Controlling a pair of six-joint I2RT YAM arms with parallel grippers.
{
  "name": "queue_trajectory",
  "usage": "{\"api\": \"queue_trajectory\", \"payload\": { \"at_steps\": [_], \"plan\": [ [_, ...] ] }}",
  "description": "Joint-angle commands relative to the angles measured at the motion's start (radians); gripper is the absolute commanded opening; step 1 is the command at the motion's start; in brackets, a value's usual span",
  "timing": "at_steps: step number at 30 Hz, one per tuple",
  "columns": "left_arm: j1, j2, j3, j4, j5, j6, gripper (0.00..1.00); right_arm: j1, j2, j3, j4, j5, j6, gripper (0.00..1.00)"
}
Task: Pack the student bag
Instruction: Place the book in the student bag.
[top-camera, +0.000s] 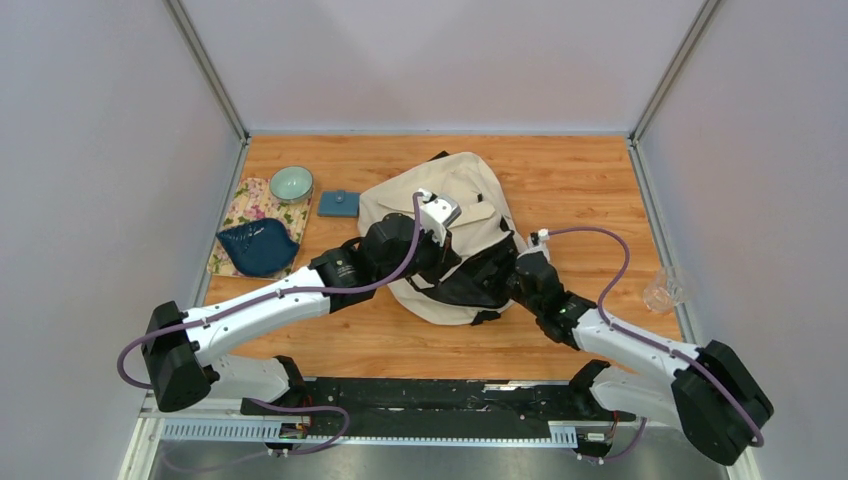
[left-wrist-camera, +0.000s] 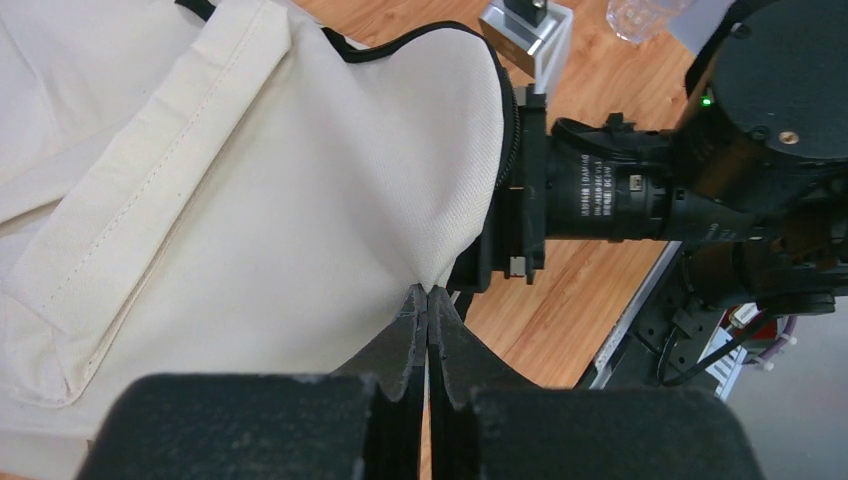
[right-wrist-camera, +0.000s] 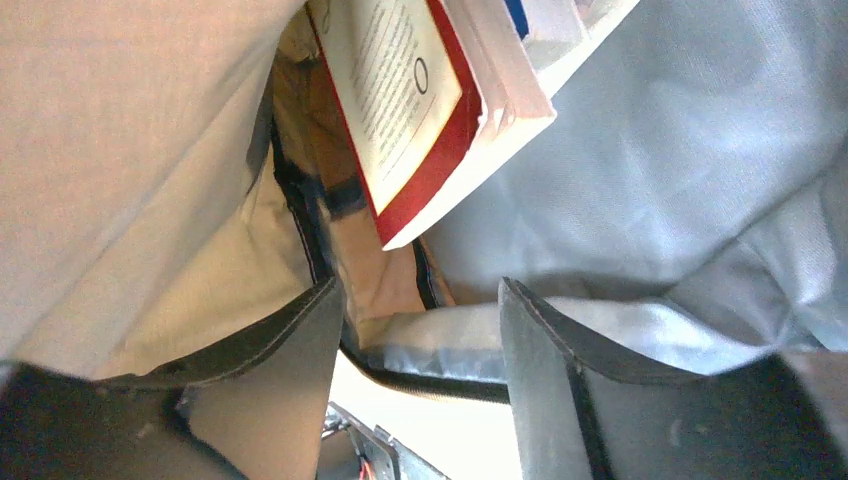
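Observation:
The cream-beige student bag (top-camera: 455, 195) lies in the middle of the wooden table, its opening toward the arms. My left gripper (top-camera: 452, 258) is shut on a fold of the bag's cream fabric (left-wrist-camera: 330, 190) at the edge of the opening, the fingertips (left-wrist-camera: 412, 305) pinching it and holding it up. My right gripper (top-camera: 502, 272) reaches into the opening. In the right wrist view its jaws (right-wrist-camera: 420, 300) stand open and empty inside the bag, over the black zipper edge. A book with a red cover and white pages (right-wrist-camera: 430, 110) lies inside against the grey lining (right-wrist-camera: 680, 170).
A small blue pouch (top-camera: 339, 204), a green bowl (top-camera: 291, 183) and a dark blue dish (top-camera: 258, 247) on a floral mat (top-camera: 243, 205) sit at the left. A clear glass (top-camera: 663, 290) stands at the right edge. White walls close in three sides.

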Motion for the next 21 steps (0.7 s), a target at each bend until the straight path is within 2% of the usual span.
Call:
{"api": "queue_trajectory", "payload": {
  "at_steps": [1, 4, 5, 6, 8, 9, 12, 17, 21],
  "plan": [
    [-0.010, -0.029, 0.009, 0.085, 0.042, -0.035, 0.00, 0.008, -0.124, -0.051, -0.074, -0.004, -0.060, 0.57],
    [-0.010, -0.035, 0.001, 0.084, 0.034, -0.041, 0.00, 0.008, -0.161, -0.050, -0.108, 0.017, -0.056, 0.40],
    [-0.010, -0.040, -0.008, 0.085, 0.033, -0.044, 0.00, 0.008, -0.158, -0.048, -0.113, 0.022, -0.058, 0.36],
    [-0.010, -0.041, -0.010, 0.087, 0.031, -0.046, 0.00, 0.007, -0.155, -0.038, -0.116, 0.024, -0.058, 0.27],
    [-0.010, -0.041, -0.010, 0.085, 0.033, -0.049, 0.00, 0.008, -0.121, -0.021, -0.110, 0.022, -0.058, 0.18],
    [-0.010, -0.041, -0.010, 0.084, 0.033, -0.049, 0.00, 0.008, -0.104, -0.010, -0.107, 0.017, -0.058, 0.10],
    [-0.009, -0.048, -0.011, 0.074, 0.027, -0.052, 0.00, 0.007, -0.026, 0.036, -0.078, 0.007, -0.057, 0.00],
    [-0.010, -0.061, -0.037, 0.084, 0.025, -0.061, 0.00, 0.010, 0.127, 0.116, -0.006, 0.031, -0.018, 0.00],
    [-0.010, -0.060, -0.034, 0.093, 0.046, -0.067, 0.00, 0.005, 0.249, 0.232, 0.013, 0.120, -0.006, 0.00]
  ]
}}
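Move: The book just let go inside the student bag has its middle about 10 cm ahead of the open right hand, 7 cm to its left and 3 cm lower. The other books lie against it, some 12 cm ahead, 4 cm left and 5 cm below the hand. The bag's raised flap edge is 7 cm left, 2 cm ahead and 13 cm above. From the left hand, which pinches that edge, the book is about 8 cm straight ahead and 15 cm down. The book stays free of the right fingers, which shut completely while that hand first eases about 2 cm back and to its right. It then dips some 3 cm and comes about 3 cm forward and 2 cm left, its closed tips heading for the book's near edge, the wrist tipping slightly down. The left hand keeps its pinch on the bag's flap, holding the mouth open and sagging about 1 cm. ##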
